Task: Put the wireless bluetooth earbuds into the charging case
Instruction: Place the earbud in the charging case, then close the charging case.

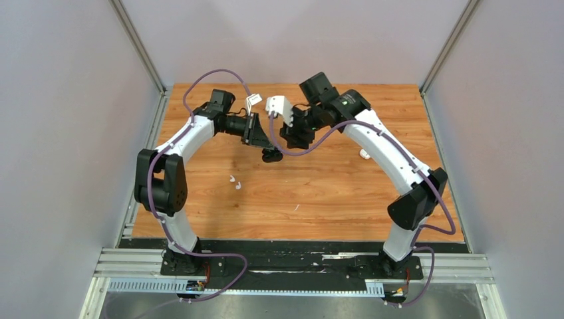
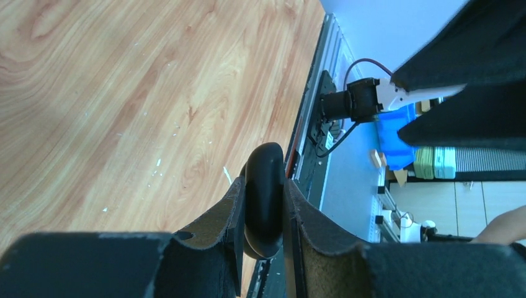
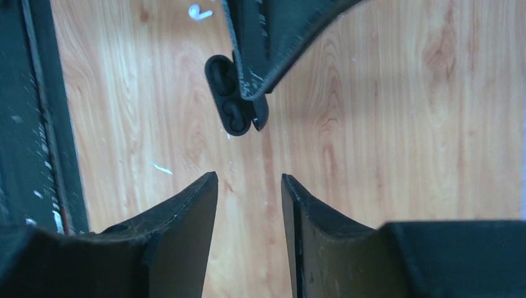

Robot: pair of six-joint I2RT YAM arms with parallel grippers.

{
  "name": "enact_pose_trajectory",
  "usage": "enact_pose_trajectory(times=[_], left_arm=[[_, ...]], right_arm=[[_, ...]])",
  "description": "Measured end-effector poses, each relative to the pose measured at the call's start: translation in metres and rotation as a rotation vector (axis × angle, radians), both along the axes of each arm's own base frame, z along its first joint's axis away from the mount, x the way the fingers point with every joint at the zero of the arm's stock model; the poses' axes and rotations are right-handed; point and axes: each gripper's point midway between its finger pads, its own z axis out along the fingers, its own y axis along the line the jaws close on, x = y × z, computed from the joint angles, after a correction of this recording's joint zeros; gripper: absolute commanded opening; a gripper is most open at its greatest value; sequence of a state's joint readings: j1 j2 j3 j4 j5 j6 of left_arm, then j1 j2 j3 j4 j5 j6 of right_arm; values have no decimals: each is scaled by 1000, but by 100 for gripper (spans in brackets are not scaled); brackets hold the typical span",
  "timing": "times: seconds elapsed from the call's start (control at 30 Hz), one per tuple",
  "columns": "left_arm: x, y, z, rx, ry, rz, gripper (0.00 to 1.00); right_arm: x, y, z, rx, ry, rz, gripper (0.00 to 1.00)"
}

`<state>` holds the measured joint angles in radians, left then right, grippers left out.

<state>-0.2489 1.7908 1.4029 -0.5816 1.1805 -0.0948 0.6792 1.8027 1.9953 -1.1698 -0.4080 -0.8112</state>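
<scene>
The black charging case [image 2: 265,205] stands on edge between the fingers of my left gripper [image 2: 265,185], which is shut on it above the table's middle [image 1: 271,156]. In the right wrist view the case [image 3: 228,96] shows its open face with two dark sockets; I cannot tell whether earbuds sit in them. My right gripper [image 3: 248,180] hangs just short of the case, open, with only bare wood between its fingers. Two white earbuds [image 1: 234,183] lie on the table left of centre, and one of them [image 3: 198,11] shows at the top edge of the right wrist view.
A small white object [image 1: 364,154] lies on the wood beside the right arm. The two grippers nearly meet at mid-table [image 1: 282,143]. Grey walls close the table in on three sides, and a black strip with metal rails [image 1: 292,262] runs along the near edge.
</scene>
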Motion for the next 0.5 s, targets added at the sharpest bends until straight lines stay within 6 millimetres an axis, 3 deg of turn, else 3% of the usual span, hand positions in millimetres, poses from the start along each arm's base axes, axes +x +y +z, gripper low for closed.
enact_pose_trajectory(times=[0.07,0.13,0.27,0.37,0.4,0.47,0.5], left_arm=[[-1,-1,4,-13,-6,-11,0],[-1,-2,9,-31,-20,-25,0],[-5,-3,18,-66,-51,-53,0],[-10,-3,33,-99,-92,-74,0],[-13,-3,38,-109,-107,-81,0],[-16,-3,51,-129,-140,-93,0],[-16,-3,55,-135,-154,-96,0]], right_arm=[[3,-4,7,90,52,-80,48],[16,-18,14,193,101,-189,58],[37,-43,18,363,188,-336,59],[39,-37,23,469,289,-342,63],[36,-30,26,497,317,-321,67],[29,-18,31,539,356,-266,97],[24,-13,32,554,377,-242,100]])
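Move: The open charging case is already pinched in the left fingertips, its middle about 2 cm to the right of that hand's point and 1 cm back. From the empty right hand the case is about 5 cm left, 2 cm back and 7 cm below. The two white earbuds lie on the table roughly 16 cm left of the right hand, 5 cm back and 23 cm down; the white case is some 24 cm to its right, 5 cm ahead and 23 cm down. The left hand keeps its pinch on the charging case and lifts it about 5 cm, easing back slightly and tilting a little. The empty right hand, clear of the case, swings forward, right and up, then turns back leftwards and a little back over the last stretch, still rising; its wrist turns some 40 degrees so the fingers go from down-left to nearly level, pointing left, as they open wider. ##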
